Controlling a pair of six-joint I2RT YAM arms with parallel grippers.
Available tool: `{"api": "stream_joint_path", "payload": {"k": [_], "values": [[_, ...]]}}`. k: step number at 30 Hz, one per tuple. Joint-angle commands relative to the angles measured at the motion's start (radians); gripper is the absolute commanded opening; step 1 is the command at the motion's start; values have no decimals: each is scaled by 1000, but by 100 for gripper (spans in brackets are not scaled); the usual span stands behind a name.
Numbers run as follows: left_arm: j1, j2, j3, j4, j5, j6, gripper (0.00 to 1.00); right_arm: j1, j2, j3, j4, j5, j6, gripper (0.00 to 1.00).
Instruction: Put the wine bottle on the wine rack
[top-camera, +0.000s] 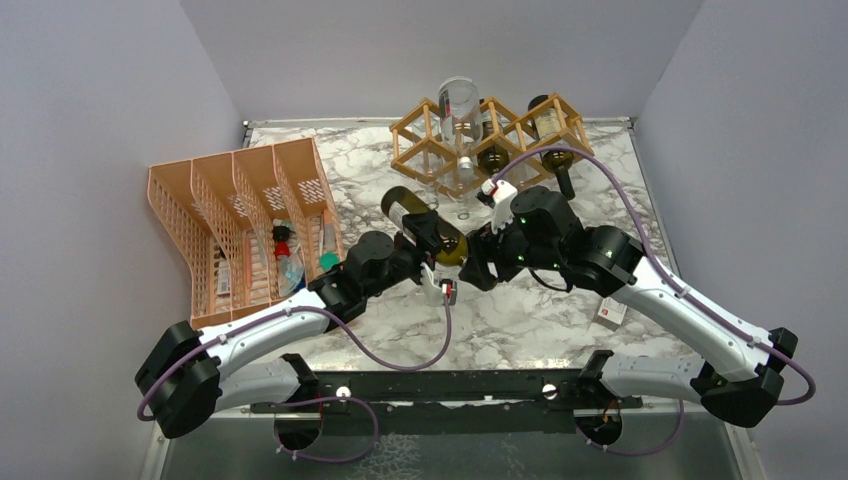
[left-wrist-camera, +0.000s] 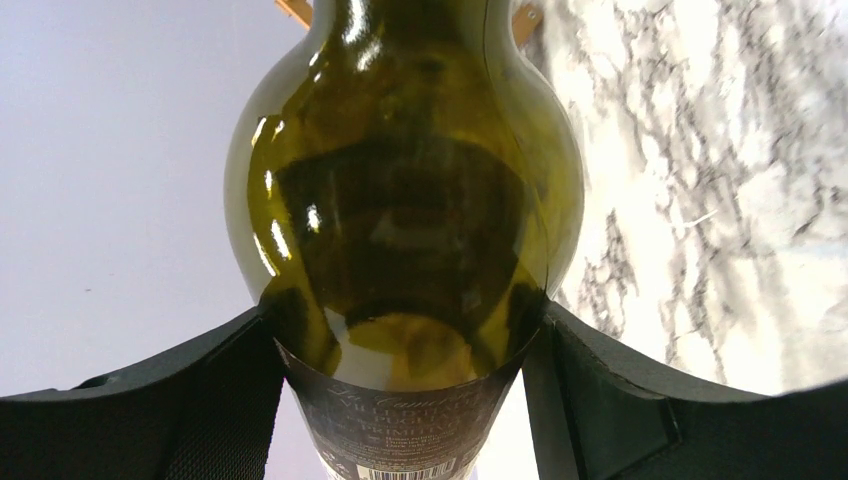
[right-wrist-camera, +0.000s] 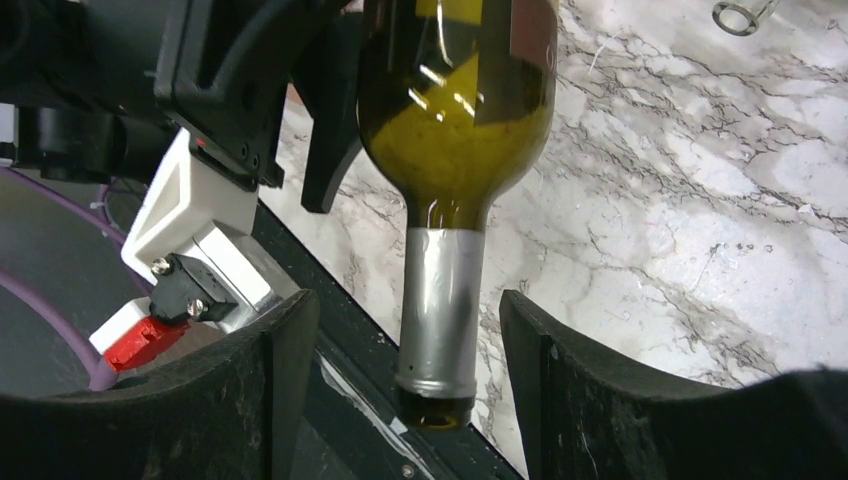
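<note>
The wine bottle (top-camera: 425, 222) is dark olive glass with a black label and a silver-foil neck. It is held tilted above the marble table, base toward the rack and neck toward the arms. My left gripper (top-camera: 428, 250) is shut on its body; in the left wrist view both fingers (left-wrist-camera: 590, 390) press the bottle (left-wrist-camera: 400, 200) at the label. My right gripper (top-camera: 478, 266) is open around the neck (right-wrist-camera: 440, 290), with a gap on each side in the right wrist view. The light wood wine rack (top-camera: 490, 140) stands at the back, beyond the bottle.
The rack holds a clear bottle (top-camera: 458, 105) and two dark bottles (top-camera: 550, 120). An orange mesh organizer (top-camera: 250, 225) with small items stands at the left. A small card (top-camera: 612, 312) lies by the right arm. The open mouth of a clear glass bottle shows at the rack.
</note>
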Motion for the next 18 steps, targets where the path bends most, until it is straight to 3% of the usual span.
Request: {"api": "stream_joint_path", "payload": {"k": [1,18], "values": [[-10,-53,67,21,-65,137,11,5,16,-29,-5,-22,-27,70],[-37,-62,82,26,-53,164,12,6,148,-76,124,-49,-35,64]]}}
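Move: The wine bottle is already held slantwise in the left gripper; its neck, open for the right hand, lies about 5 cm below that hand, 1 cm ahead and 1 cm left. The left fingers on the bottle's body are some 8 cm ahead and 10 cm left of the right hand, 1 cm lower; the wine rack is about 27 cm ahead, 4 cm right and 15 cm lower. From the left hand the neck is roughly 7 cm back, 9 cm right and 4 cm down. The right hand sinks some 5 cm, easing about 2 cm to the left as it goes, and brings its open fingers down astride the upper neck just below the shoulder, without closing; a touch can't be made out. The left hand keeps its grip on the bottle's body and stays nearly in place, rolling just under 10 degrees so that the neck end dips. ##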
